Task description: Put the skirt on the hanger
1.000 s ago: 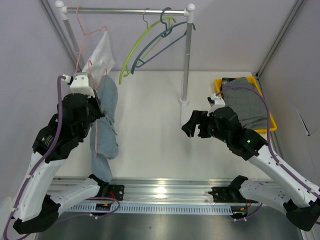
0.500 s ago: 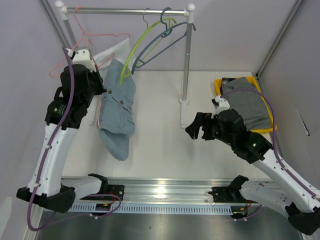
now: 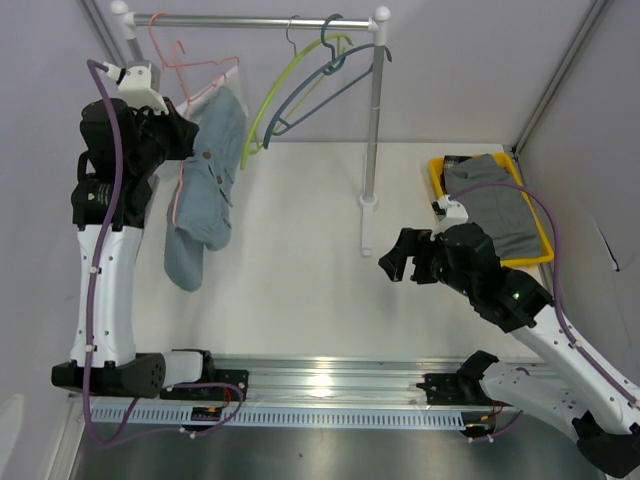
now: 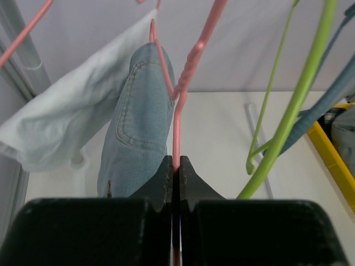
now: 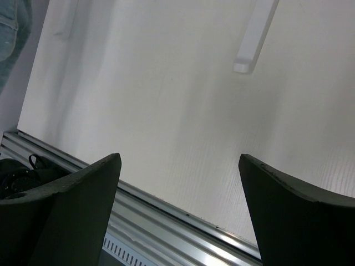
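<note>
A pink wire hanger carries the blue denim skirt, which hangs down at the left, below the rail. My left gripper is raised high and shut on the hanger's wire. In the left wrist view the pink hanger runs straight into the shut jaws of my left gripper, with the skirt draped just beyond. The hanger's hook is up near the rail; whether it rests on it I cannot tell. My right gripper is open over the table, and in its wrist view the right gripper holds nothing.
The metal rail on its pole holds a green hanger and a blue hanger. A pale cloth hangs behind the skirt. A yellow tray with a grey garment sits at the right.
My left arm has lifted the hanger and skirt up and left, close to the rail. The right arm has drifted slightly right, still open.
</note>
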### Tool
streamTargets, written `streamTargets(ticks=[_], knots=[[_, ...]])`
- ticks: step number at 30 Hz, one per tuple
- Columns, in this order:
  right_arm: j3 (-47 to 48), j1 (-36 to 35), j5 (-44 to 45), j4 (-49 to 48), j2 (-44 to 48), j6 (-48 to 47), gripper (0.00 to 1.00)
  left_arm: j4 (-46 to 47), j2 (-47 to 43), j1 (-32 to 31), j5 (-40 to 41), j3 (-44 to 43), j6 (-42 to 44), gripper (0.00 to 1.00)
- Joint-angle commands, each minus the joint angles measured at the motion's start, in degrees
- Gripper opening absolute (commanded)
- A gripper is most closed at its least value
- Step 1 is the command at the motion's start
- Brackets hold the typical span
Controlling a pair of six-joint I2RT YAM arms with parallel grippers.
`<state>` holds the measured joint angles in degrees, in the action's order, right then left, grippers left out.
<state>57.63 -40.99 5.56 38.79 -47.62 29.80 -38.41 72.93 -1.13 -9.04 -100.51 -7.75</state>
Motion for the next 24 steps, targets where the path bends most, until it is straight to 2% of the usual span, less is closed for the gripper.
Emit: streamTargets(ticks=[1, 8, 13, 17, 24], knots=[[-0.58, 0.30, 0.59, -0.29, 0.77, -1.24, 0.94, 8.08, -1.21, 0.42, -6.35, -3.47, 1.86, 0.00], [-0.50, 0.30, 0.94, 0.85, 1.30, -1.68, 0.95, 14.59, 3.61, 3.14, -5.38, -3.38, -0.51, 0.00], [-0.58, 0.65, 1.56, 1.91, 2.00, -2.03, 0.95, 18.81, 7.49, 4.55, -5.37, -7.14, -1.92, 0.00], [0.03, 0.74, 1.82, 3.13, 2.26, -2.03, 0.95, 16.27, 13.46, 5.08, -7.22, -15.23, -1.92, 0.00], [-0.50, 0.91, 2.00, 3.40, 2.70, -2.03, 0.95, 19.08, 15.14, 4.99, -7.75, -15.95, -3.59, 0.00]])
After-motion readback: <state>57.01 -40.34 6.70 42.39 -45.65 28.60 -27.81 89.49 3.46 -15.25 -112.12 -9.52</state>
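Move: The left hand already holds the skirt's pink hanger; the rail spot for its hook is about 14 cm ahead, 2 cm left and 9 cm above. The white garment on its pink hanger hangs some 11 cm ahead and 5 cm left, a little lower. The green hanger is roughly 10 cm ahead and 15 cm right, at hand height. From the idle right hand the rail spot lies about 33 cm ahead, 37 cm left and 25 cm up. The left hand, still gripping the skirt's hanger, carries it about 9 cm forward towards the rail, rising slightly. ##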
